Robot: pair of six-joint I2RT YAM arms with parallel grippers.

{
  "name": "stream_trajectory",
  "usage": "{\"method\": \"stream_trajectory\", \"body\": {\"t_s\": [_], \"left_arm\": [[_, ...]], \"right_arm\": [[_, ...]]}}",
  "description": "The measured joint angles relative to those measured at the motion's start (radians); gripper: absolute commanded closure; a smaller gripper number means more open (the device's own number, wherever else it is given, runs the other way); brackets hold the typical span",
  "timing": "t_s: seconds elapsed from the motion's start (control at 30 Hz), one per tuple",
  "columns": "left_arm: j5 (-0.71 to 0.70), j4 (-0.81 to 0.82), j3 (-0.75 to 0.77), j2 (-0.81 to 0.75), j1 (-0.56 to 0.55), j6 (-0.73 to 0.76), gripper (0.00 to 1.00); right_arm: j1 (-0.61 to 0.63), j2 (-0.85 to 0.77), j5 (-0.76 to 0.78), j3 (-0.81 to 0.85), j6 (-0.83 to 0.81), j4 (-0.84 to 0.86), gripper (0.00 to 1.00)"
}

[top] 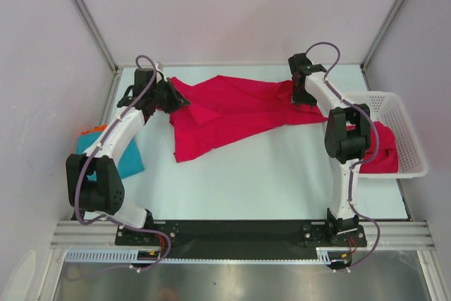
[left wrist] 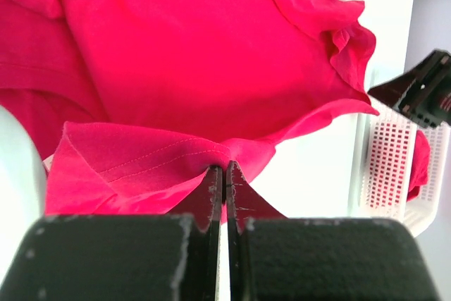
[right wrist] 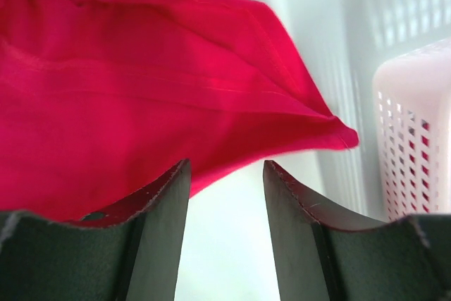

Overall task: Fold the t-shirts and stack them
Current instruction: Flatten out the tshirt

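A crimson t-shirt (top: 229, 112) lies spread and rumpled across the back of the table. My left gripper (top: 176, 101) is shut on its left edge; the left wrist view shows a fold of red cloth (left wrist: 162, 167) pinched between the closed fingertips (left wrist: 224, 168). My right gripper (top: 304, 98) stands open at the shirt's right corner, and in the right wrist view the cloth (right wrist: 141, 89) hangs just beyond the spread fingers with nothing between them. A second crimson t-shirt (top: 384, 153) lies in the basket. A teal t-shirt (top: 127, 156) rests at the left, partly under the left arm.
A white mesh basket (top: 405, 128) stands at the right edge, close to the right arm. Something orange (top: 95, 130) peeks out behind the teal shirt. White walls and metal frame posts close in the back and sides of the table.
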Motion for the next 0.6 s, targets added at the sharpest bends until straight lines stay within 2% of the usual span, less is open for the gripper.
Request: {"method": "stream_trajectory", "body": {"t_s": [0.2, 0.6], "left_arm": [[0.000, -0.027, -0.032, -0.053, 0.024, 0.015, 1.00], [0.007, -0.048, -0.068, -0.071, 0.071, 0.031, 1.00]], "right_arm": [[0.016, 0.010, 0.009, 0.005, 0.000, -0.014, 0.49], [-0.047, 0.008, 0.036, -0.132, -0.007, 0.002, 0.49]]}}
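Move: The near-right corner of the red t-shirt lies some 7 cm to the right of the right hand, about 3 cm back and 5 cm below; a rumpled fold lies 7 cm ahead and 10 cm left of that hand, the white basket 27 cm right and 11 cm back. The left hand already pinches a stitched shirt edge; the shirt's near-left flap lies 9 cm back, 3 cm right and 16 cm below it, the teal t-shirt 25 cm left and 11 cm back. Open right hand sinks about 4 cm, back and right towards the corner, while left draws its pinched edge left. ##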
